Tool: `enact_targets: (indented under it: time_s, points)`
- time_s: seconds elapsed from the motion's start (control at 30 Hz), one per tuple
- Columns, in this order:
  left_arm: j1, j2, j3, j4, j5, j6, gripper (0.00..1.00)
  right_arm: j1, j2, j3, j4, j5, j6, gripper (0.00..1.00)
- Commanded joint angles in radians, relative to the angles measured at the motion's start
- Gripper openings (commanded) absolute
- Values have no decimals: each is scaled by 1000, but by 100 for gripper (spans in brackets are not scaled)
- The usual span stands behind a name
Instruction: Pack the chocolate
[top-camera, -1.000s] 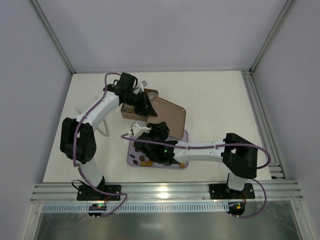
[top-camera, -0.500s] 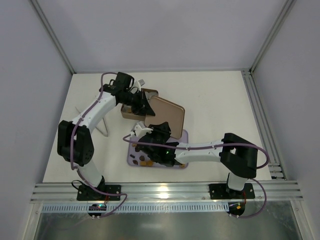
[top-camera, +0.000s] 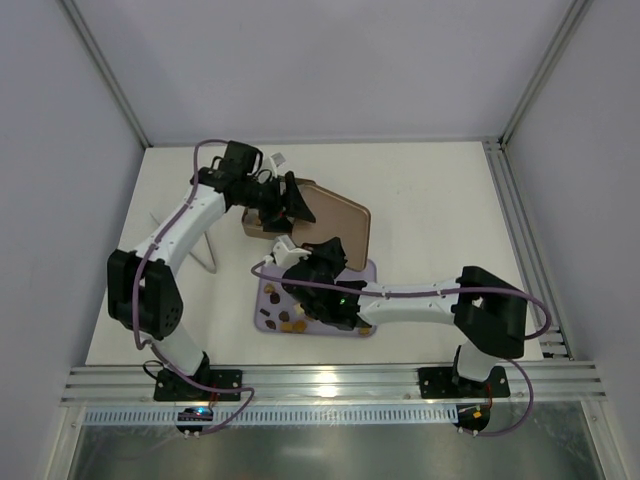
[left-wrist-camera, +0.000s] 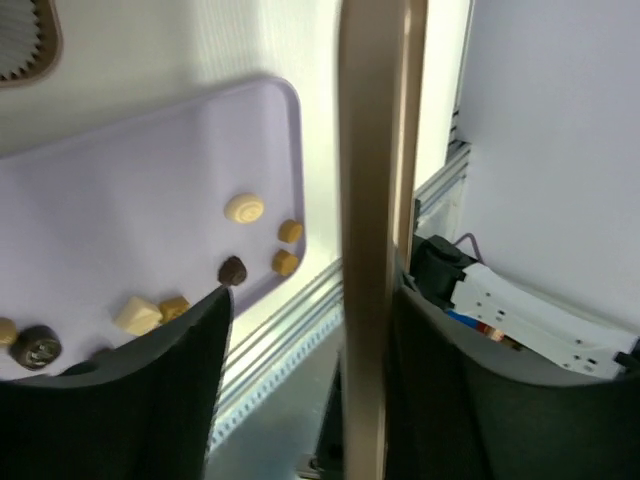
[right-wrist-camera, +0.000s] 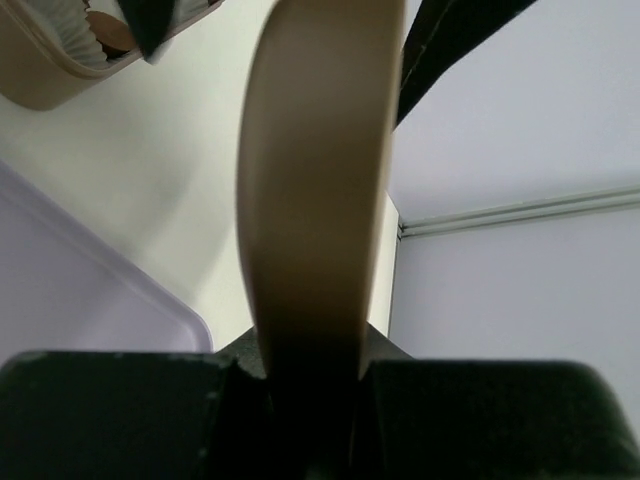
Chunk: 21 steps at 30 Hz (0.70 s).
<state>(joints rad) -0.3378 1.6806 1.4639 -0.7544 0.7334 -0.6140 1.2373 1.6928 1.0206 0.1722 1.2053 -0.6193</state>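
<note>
The chocolate (top-camera: 285, 320) lies as small brown, caramel and cream pieces on a lavender tray (top-camera: 262, 305); the left wrist view shows a cream round piece (left-wrist-camera: 244, 208) and a dark one (left-wrist-camera: 232, 270). A brown tin lid (top-camera: 340, 222) stands tilted on edge over the tray's far side. My right gripper (top-camera: 322, 252) is shut on the lid's near edge (right-wrist-camera: 315, 180). At the lid's far left corner my left gripper (top-camera: 293, 205) is open, with the lid's rim (left-wrist-camera: 375, 240) against one finger and a gap to the other. The brown tin (top-camera: 252, 226) sits beside the left gripper.
The tin holds pleated pale cups (right-wrist-camera: 75, 40). A pair of metal tongs (top-camera: 205, 260) lies on the table under the left arm. Aluminium rails (top-camera: 330, 385) run along the near edge, and another rail (top-camera: 510, 220) lines the right side. White walls enclose the table.
The left gripper has opened around the lid's rim. The right gripper has closed on the lid's near edge. The lid now stands a little steeper and farther back.
</note>
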Motion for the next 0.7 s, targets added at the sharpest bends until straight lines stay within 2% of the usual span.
enact_targets:
  time_s: [0.0, 0.03, 0.07, 0.13, 0.27, 0.47, 0.53, 0.6, 0.63, 0.67]
  points:
    - [11, -61, 52, 9, -67, 7, 73, -4, -74, 47, 12, 33, 13, 4]
    - [13, -68, 68, 18, -98, 5, 82, -4, -79, 62, -32, 19, 48, 4]
    - [13, -74, 81, 29, -142, -10, 84, -4, -90, 76, -115, -1, 94, 4]
    - [20, -78, 133, 56, -198, -32, 87, -4, -97, 91, -154, -13, 115, 4]
    - [49, -70, 242, 64, -359, -52, 88, -4, -123, 139, -345, -93, 229, 4]
    - [200, -35, 426, 86, -431, -101, 87, -59, -140, 222, -580, -263, 404, 4]
    - [247, -35, 450, 86, -488, -102, 86, -102, -156, 291, -635, -418, 476, 4]
    - [272, -42, 452, 87, -540, -98, 84, -197, -163, 369, -649, -569, 524, 4]
    - [289, -45, 425, 96, -545, -90, 84, -232, -162, 393, -646, -737, 580, 4]
    - [295, -61, 405, 124, -551, -90, 84, -312, -162, 433, -636, -825, 610, 4]
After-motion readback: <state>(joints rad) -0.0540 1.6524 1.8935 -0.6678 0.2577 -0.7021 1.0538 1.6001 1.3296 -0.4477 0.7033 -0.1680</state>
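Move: The lid is gripped at its near edge by the right hand, while the left fingers, already partly open, straddle its left edge; its middle lies about 5 cm right and 4 cm back of the left hand, at much the same height. The chocolate box is some 10 cm ahead, 6 cm left and 19 cm below the left hand, and from the right hand 16 cm ahead, 13 cm left, 17 cm below. The purple tray sits 4 cm back, 3 cm left and 18 cm below the right hand. The left fingers come free of the lid's left edge, spreading to nearly wide open as that hand sweeps forward, left and up, about 15 cm each way, its fingers swinging counter-clockwise. The right hand keeps its pinch almost in place, rising 2 cm, then tips its fingers down and rolls its left side up some 20 degrees each, edging 2 cm forward at the end. ##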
